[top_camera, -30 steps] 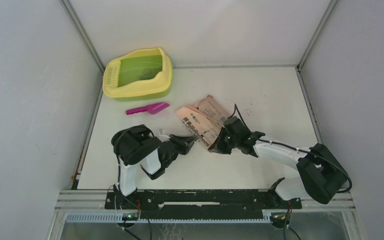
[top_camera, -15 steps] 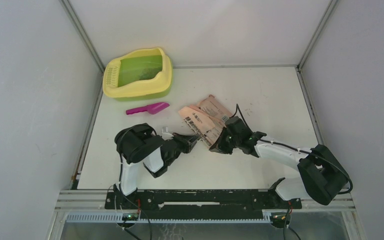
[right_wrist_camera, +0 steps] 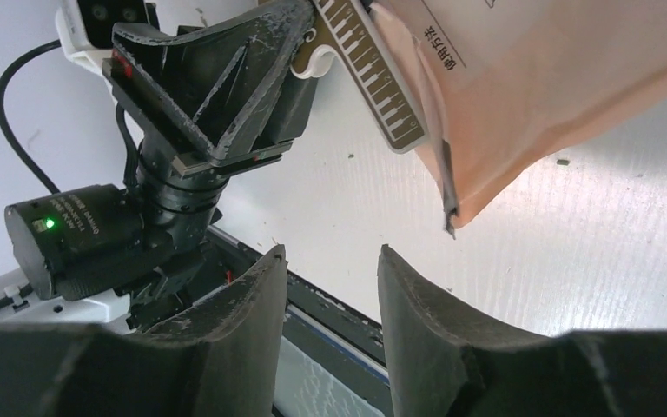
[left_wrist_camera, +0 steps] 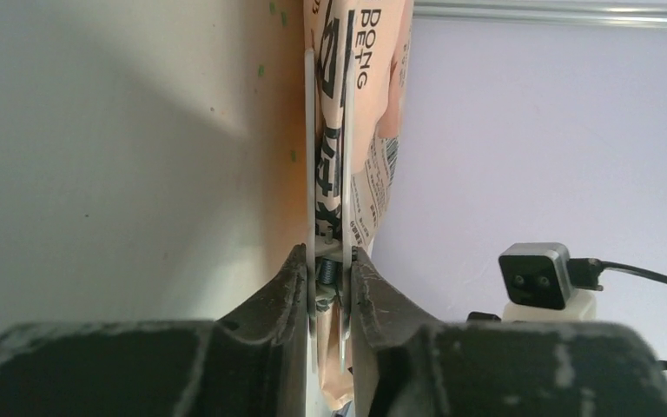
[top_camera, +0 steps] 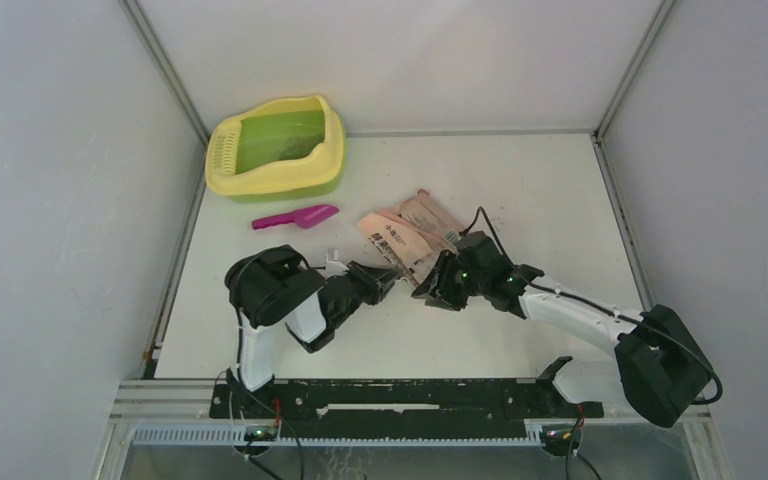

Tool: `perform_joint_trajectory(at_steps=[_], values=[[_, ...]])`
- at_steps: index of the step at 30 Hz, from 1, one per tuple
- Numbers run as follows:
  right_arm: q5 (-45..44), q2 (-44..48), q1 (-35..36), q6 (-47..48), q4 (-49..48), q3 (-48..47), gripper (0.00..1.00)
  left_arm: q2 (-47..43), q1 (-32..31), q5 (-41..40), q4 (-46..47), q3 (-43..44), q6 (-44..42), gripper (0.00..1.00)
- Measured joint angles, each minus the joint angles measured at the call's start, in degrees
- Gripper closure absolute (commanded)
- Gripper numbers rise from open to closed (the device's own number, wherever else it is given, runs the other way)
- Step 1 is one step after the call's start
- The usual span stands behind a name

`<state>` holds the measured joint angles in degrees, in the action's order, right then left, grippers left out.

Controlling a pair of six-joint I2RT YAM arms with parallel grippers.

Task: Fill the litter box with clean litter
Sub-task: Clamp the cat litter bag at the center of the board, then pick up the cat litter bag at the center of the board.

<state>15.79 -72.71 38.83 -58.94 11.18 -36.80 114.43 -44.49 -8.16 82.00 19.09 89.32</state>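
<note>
The litter box [top_camera: 270,184], yellow with a green basin, stands at the far left. Faint dark specks of clean litter [top_camera: 295,152] lie in the basin. A flat pink-orange bag [top_camera: 405,240] lies mid-table, printed side up. A white spring clip [left_wrist_camera: 330,217] sits on its near edge. My left gripper [top_camera: 385,283] is shut on the clip's handles [left_wrist_camera: 331,271]. In the right wrist view the clip [right_wrist_camera: 373,95] and the bag [right_wrist_camera: 530,87] hang just ahead of my right gripper [right_wrist_camera: 330,261]. It stands open with nothing between its fingers, just right of the bag's near corner [top_camera: 428,292].
A magenta scoop [top_camera: 300,217] lies between the litter box and the bag. Grey walls close the table on three sides. A black rail [top_camera: 410,395] runs along the near edge. A few green specks [left_wrist_camera: 265,69] dot the table beside the bag.
My right gripper has opened and let go of the bag's near corner, and its arm has shifted slightly right. The left jaws have eased a little but still pinch the clip.
</note>
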Motion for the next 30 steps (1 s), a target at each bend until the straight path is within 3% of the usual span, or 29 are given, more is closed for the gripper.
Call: perform_joint_trajectory(at_steps=[7, 21, 30], values=[[-0.46, 4.57, -2.19, 2.78, 4.31, 0.02, 0.47, 0.0, 0.33, 1.81, -0.07, 0.61, -0.81, 0.58], [-6.99, 6.14, -4.68, 8.81, 10.86, 0.0, 0.3, -1.49, 1.03, 3.17, -0.22, 0.63, -1.18, 0.57], [-7.76, 3.34, -6.29, 5.18, 7.28, 4.74, 0.25, -1.64, 1.29, 4.07, -0.31, 0.66, -1.51, 0.58]])
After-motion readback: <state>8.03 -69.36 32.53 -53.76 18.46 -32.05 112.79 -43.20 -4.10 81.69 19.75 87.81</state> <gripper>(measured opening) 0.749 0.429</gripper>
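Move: Right between the left fingers is the clip, its middle about 1 cm to that hand's right. The litter bag's middle lies some 5 cm farther out, 6 cm to the right and 3 cm below the left hand; the purple scoop is about 11 cm ahead, 20 cm left and 4 cm below. From the right hand, the bag's middle is some 9 cm ahead, 1 cm right and 7 cm below, the clip roughly 4 cm ahead, 4 cm left and 4 cm below. Opening further, the left fingers let go of the clip's levers on the folded bag mouth, the hand easing up about 1 cm. The right hand, already clear of the bag, moves about 7 cm right, away from the clip; it rises slightly, then sinks to end some 4 cm lower beside the near corner, spreading its fingers wider and tipping them about 10 degrees steeper downward. ##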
